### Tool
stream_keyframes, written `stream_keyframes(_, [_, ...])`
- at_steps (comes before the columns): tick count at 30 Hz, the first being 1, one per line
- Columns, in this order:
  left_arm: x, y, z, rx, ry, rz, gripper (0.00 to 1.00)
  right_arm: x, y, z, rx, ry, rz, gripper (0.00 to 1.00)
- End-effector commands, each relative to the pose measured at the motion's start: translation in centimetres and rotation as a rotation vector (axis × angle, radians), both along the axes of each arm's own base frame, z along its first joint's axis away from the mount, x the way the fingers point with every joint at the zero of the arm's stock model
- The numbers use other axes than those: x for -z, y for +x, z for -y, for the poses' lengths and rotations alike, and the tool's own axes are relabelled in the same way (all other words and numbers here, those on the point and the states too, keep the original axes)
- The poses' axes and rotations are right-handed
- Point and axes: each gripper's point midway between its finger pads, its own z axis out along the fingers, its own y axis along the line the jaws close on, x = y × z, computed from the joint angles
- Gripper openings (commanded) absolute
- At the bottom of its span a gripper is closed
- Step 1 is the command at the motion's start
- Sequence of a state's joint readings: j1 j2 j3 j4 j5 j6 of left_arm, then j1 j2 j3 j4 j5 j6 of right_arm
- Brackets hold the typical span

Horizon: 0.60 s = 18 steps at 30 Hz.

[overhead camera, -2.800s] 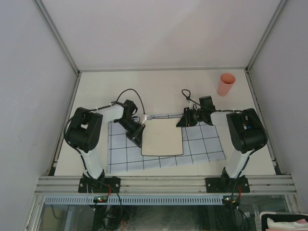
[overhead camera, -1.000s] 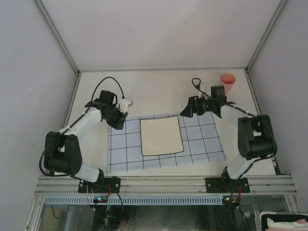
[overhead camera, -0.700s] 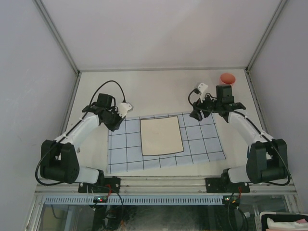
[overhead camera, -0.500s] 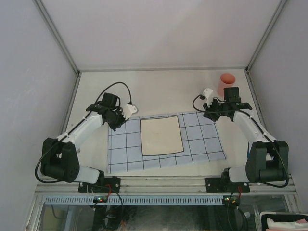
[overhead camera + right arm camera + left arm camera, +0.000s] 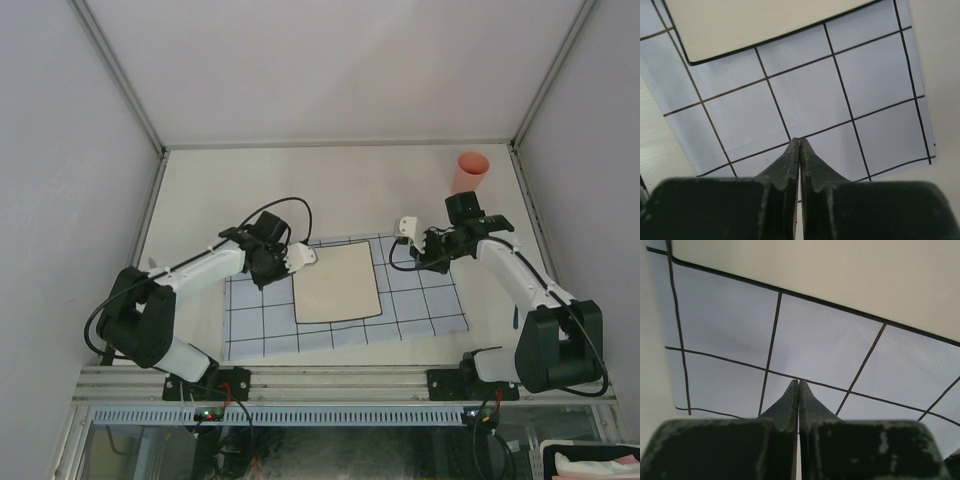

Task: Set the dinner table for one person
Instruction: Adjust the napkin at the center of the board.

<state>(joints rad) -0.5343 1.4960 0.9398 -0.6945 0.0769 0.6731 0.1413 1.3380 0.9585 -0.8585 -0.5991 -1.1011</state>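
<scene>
The dinner table (image 5: pixel 330 190) is a wide off-white surface. A light-blue cloth (image 5: pixel 420 300) with a dark grid lies flat on its near half. On that cloth rests a flat cream square (image 5: pixel 337 282). My left gripper (image 5: pixel 272 268) is shut with nothing in it, just left of the square over the cloth (image 5: pixel 815 340). My right gripper (image 5: pixel 420 258) is likewise shut and holds nothing, just right of the square. In the left wrist view the left gripper (image 5: pixel 798 382) points toward the cream square (image 5: pixel 840 270). The right gripper (image 5: pixel 799 140) hangs above the cloth (image 5: pixel 810 95).
A pink cup (image 5: pixel 470 172) stands at the table's back right corner. Grey metal rails (image 5: pixel 340 145) and pale walls edge the table. Bare table surface (image 5: pixel 660 150) shows beside the cloth's edge in the right wrist view.
Both grippers have closed. Both arms have moved outward, away from the sides of the cream square. Cloth, square and cup have stayed put.
</scene>
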Motion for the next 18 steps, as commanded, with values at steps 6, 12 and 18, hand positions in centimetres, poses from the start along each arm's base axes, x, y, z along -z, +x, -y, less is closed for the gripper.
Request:
stream_keyframes(6, [1.9,-0.1,-0.2,-0.112,0.052,-0.022,0.00,-3.2,-1.5,-1.6,-0.044,0.066,0.059,0.00])
stream_keyframes(12, [3.0,0.4,1.0,-0.117,0.068,-0.102,0.00,-4.7,-2.9,-1.5,-0.041,0.074,0.081,0.00])
stream_keyframes(18, [3.3,1.7,1.7,-0.117,0.098,-0.124,0.00,-5.8,-4.6,-1.7,-0.049,0.098,0.078,0.00])
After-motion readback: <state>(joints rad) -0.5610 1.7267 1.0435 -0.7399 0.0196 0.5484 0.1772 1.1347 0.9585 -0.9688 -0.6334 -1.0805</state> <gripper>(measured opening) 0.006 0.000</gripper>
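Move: The cream mat's middle lies about 18 cm to the left hand's right, roughly 1 cm ahead and 5 cm below, with its left edge only some 8 cm to the right. The checked cloth under it has its middle about 21 cm right of that hand and 3 cm back. From the right hand, the mat's middle is about 23 cm left, level fore and aft, and 10 cm below. Left hand, shut, sinks about 3.5 cm towards the cloth beside the mat; right rises and backs off, 4 cm each. ##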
